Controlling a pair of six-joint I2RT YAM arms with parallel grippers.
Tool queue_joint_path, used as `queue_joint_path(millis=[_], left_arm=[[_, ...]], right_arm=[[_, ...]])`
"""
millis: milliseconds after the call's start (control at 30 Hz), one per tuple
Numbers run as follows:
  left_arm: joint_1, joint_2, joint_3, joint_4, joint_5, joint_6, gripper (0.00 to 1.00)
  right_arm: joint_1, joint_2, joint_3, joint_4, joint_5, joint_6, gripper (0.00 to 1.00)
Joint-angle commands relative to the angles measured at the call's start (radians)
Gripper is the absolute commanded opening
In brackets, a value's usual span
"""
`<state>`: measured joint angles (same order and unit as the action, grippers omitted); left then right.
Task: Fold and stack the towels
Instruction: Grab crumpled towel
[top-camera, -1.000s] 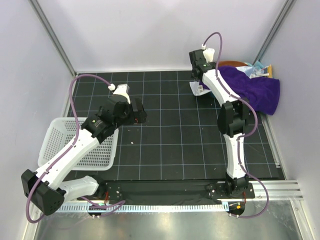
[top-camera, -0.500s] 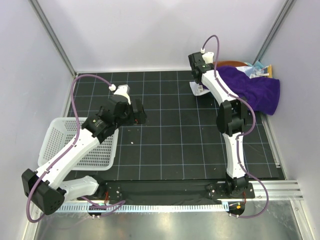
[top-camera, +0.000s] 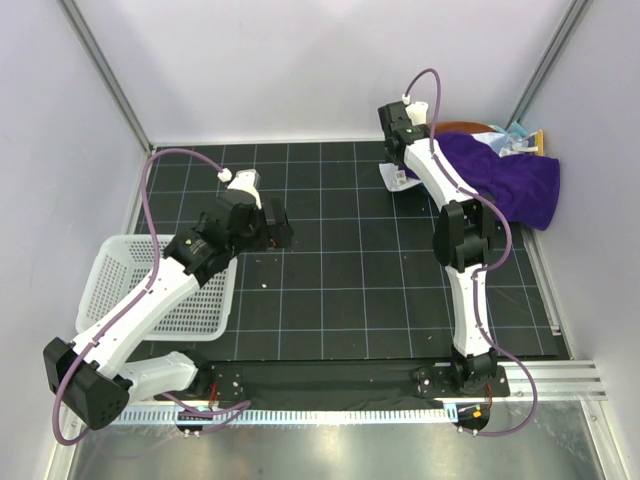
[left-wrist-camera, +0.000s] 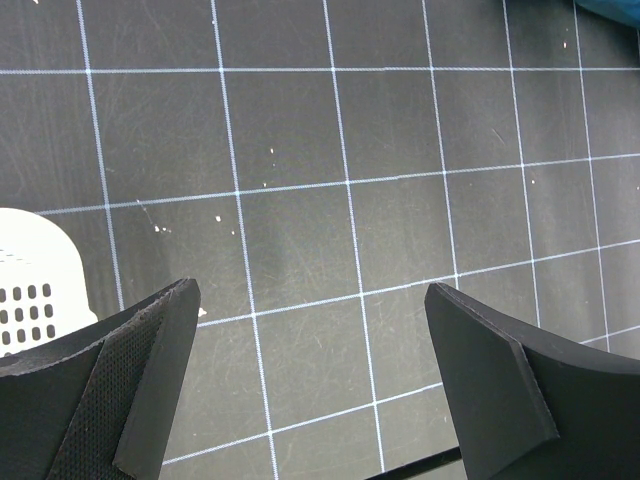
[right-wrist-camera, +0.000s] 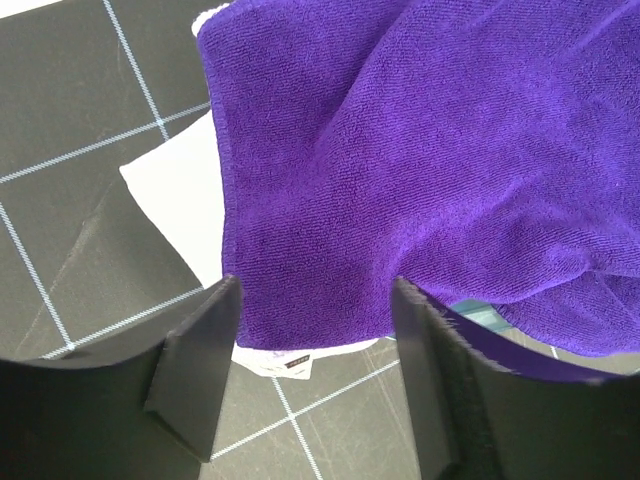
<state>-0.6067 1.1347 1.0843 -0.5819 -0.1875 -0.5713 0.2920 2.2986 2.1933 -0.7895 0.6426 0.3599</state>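
A dark purple towel (top-camera: 505, 180) lies crumpled at the back right, over a plain white towel (top-camera: 397, 180). My right gripper (top-camera: 398, 150) hangs open over the purple towel's left edge. In the right wrist view its jaws (right-wrist-camera: 312, 300) straddle the purple hem (right-wrist-camera: 400, 150), with the white towel (right-wrist-camera: 175, 190) showing beneath; nothing is gripped. A light blue towel (top-camera: 520, 140) and a rust-brown one (top-camera: 478, 127) peek out behind the purple one. My left gripper (top-camera: 278, 225) is open and empty over the black mat (left-wrist-camera: 300, 250).
A white slotted basket (top-camera: 160, 290) stands at the left edge of the mat, and its corner shows in the left wrist view (left-wrist-camera: 30, 290). The enclosure walls close in on the back and sides. The towel pile sits against the right wall.
My right gripper has lowered slightly over the purple towel's edge. The left arm has not moved.
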Motion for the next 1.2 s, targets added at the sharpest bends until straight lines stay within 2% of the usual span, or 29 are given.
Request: queue_joint_path(millis=[0, 100, 133, 167, 400, 733, 900, 933, 1167], left_arm=[[-0.004, -0.001, 0.019, 0.008, -0.001, 0.007, 1.00], [-0.002, 0.002, 0.017, 0.010, 0.002, 0.007, 1.00], [-0.002, 0.000, 0.017, 0.010, 0.002, 0.007, 1.00], [-0.002, 0.002, 0.017, 0.008, 0.000, 0.007, 1.00], [-0.002, -0.001, 0.008, 0.008, -0.004, 0.007, 1.00], [-0.002, 0.005, 0.008, 0.013, -0.004, 0.005, 1.00], [-0.002, 0.007, 0.009, 0.013, -0.006, 0.005, 1.00], [-0.002, 0.005, 0.008, 0.013, -0.006, 0.007, 1.00], [-0.002, 0.010, 0.011, 0.013, -0.010, 0.007, 1.00]], right_arm=[[-0.004, -0.031, 0.005, 0.018, -0.003, -0.016, 0.70], [-0.004, -0.019, 0.002, 0.022, 0.006, -0.018, 0.70], [-0.004, -0.016, 0.000, 0.026, 0.008, -0.013, 0.67], [-0.004, -0.014, -0.004, 0.032, 0.006, -0.012, 0.60], [-0.022, 0.019, 0.010, 0.027, -0.034, 0.007, 0.49], [-0.040, -0.021, 0.000, 0.038, -0.024, 0.016, 0.14], [-0.059, -0.064, -0.001, 0.039, -0.020, 0.019, 0.11], [-0.063, -0.071, 0.000, 0.039, -0.026, 0.019, 0.08], [-0.079, -0.133, -0.001, 0.033, -0.050, 0.013, 0.01]])
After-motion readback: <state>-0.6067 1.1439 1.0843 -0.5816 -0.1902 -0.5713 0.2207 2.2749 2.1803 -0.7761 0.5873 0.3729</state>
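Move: The left corner of the crumpled purple towel hangs right at your open right fingers, about 1 cm ahead, 1 cm right and 3 cm below. The white cloth poking out under it lies roughly 2 cm ahead, 4 cm left and 9 cm down; the blue rim shows some 4 cm back, 7 cm right and 7 cm down. From the left hand, that corner is about 27 cm ahead, 35 cm right and 10 cm lower. Close the right gripper from about two-thirds open to nearly shut while sinking about 2 cm onto the purple towel's left corner, so the fingertips pinch its edge. Keep hold and draw it about 3 cm to the right, over towards the towel's bulk, turning up at the end to rise some 2 cm from the lowest point. ##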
